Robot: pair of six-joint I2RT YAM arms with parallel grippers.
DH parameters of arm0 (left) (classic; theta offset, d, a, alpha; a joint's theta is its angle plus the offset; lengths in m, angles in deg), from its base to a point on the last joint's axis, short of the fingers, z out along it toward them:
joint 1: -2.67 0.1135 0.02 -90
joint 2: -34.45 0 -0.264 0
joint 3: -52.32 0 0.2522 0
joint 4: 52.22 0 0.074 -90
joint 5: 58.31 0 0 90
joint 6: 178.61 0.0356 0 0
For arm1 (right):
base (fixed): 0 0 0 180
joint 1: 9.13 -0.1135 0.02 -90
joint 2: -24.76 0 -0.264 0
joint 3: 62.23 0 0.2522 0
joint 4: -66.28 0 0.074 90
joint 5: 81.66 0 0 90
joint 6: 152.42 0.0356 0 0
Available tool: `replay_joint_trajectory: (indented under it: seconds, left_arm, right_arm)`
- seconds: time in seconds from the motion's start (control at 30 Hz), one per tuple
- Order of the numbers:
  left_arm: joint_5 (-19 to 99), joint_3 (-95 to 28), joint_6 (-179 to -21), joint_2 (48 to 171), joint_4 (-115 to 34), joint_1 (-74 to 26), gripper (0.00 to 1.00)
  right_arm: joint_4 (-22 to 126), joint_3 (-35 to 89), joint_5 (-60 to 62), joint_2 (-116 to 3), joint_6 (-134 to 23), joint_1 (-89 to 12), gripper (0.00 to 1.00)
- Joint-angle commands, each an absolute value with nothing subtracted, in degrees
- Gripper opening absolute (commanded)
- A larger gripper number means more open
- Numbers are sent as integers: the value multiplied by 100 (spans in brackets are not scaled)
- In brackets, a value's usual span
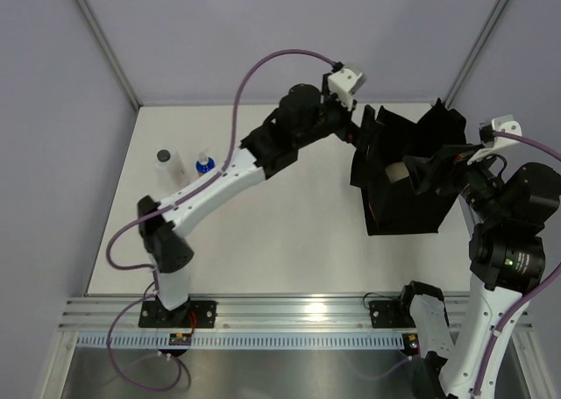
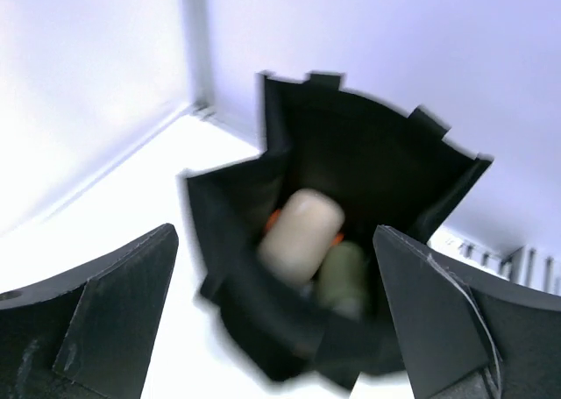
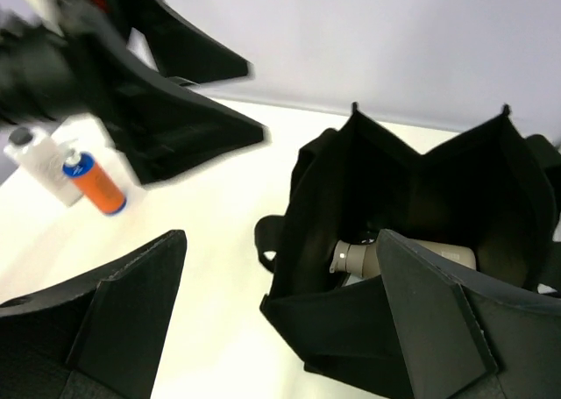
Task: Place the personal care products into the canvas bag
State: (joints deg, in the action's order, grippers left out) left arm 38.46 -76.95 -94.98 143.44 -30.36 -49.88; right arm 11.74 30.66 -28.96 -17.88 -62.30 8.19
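The black canvas bag (image 1: 412, 202) stands open at the right of the table. Inside it lie a tan bottle (image 2: 302, 228), an olive-green bottle (image 2: 344, 274) and a bit of orange (image 2: 273, 217); the right wrist view shows the tan pump bottle (image 3: 359, 257). My left gripper (image 1: 352, 129) hovers open above the bag's left rim, nothing between its fingers (image 2: 131, 285). My right gripper (image 1: 428, 167) is open over the bag's right side. A clear bottle with a grey cap (image 1: 164, 167) and an orange bottle with a blue cap (image 1: 204, 164) stand at the far left.
The left arm (image 1: 219, 180) stretches diagonally across the table from its base to the bag. The bag's handle loop (image 3: 267, 245) hangs on its left side. Walls enclose the table at the back and sides.
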Motion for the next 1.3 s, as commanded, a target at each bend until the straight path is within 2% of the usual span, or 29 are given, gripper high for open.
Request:
replay_joint_trajectory:
  seconds: [0.0,0.2,0.27,0.37,0.4,0.5,0.57,0.7,0.93,1.0,1.17,1.27]
  left_arm:
    - [3205,-6703,-9072,12905,-2941,-4761,99]
    - [2537,-4435,-8958,10857,-2485,-4400,99]
    - [2195,-4030,-8923,10156,-2204,-4382,99]
    - [2097,-3309,-9001,9521,-1940,-4374,99]
    - [2080,-3012,-9115,9179,-1887,-4374,99]
    - [1895,-2711,-9413,8651,-1614,-4374,99]
    - [1562,-2500,-9625,8447,-1552,-4374,99]
    - [683,-2595,-10362,8095,-1192,-4374,99]
    - [665,-2315,-10970,7234,-1297,-4365,99]
    - [629,-2341,-11067,7163,-1271,-4365,99]
    - [559,-2438,-11260,7199,-1008,-4374,99]
    - [550,-2297,-11357,7084,-999,-4374,99]
  right_arm:
    - [779,3204,-3944,-1866,-6847,845,100]
    - [75,3327,-5728,-2488,-7770,819,100]
    - [66,3432,-5828,-2691,-7928,566,99]
    - [83,3668,-4917,-3131,-8122,-294,100]
    - [136,3713,-4166,-3402,-8096,-1176,99]
    - [391,3871,-3291,-4138,-7868,-2350,100]
    - [479,4064,-3035,-4588,-7771,-2678,99]
    - [802,4267,-1482,-5739,-7816,-3767,99]
    - [2970,4451,-1969,-7235,-7533,-4498,100]
    - [3203,4766,-2031,-7908,-7630,-4665,99]
    - [2555,7251,-1065,-10060,-7463,-5288,100]
    - [2430,8195,-1029,-10680,-6963,-5474,99]
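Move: The orange pump bottle is what the right hand goes for: some 52 cm to its left, about 19 cm farther out and roughly 35 cm below. The white bottle stands 10 cm left of the pump bottle, level with it, while the canvas bag lies 17 cm ahead of the right hand and 11 cm to its right. From the left hand, the pump bottle is about 42 cm left and 7 cm farther out. Towards the orange pump bottle the right hand sweeps about 40 cm left, also sinking and reaching forward, open and empty, with its wrist swinging counter-clockwise some 50 degrees and its fingers tipping down. Meanwhile the left hand, still open, withdraws from beside the bag, some 35 cm left and then also back, turning counter-clockwise; neither touches anything at the end. ##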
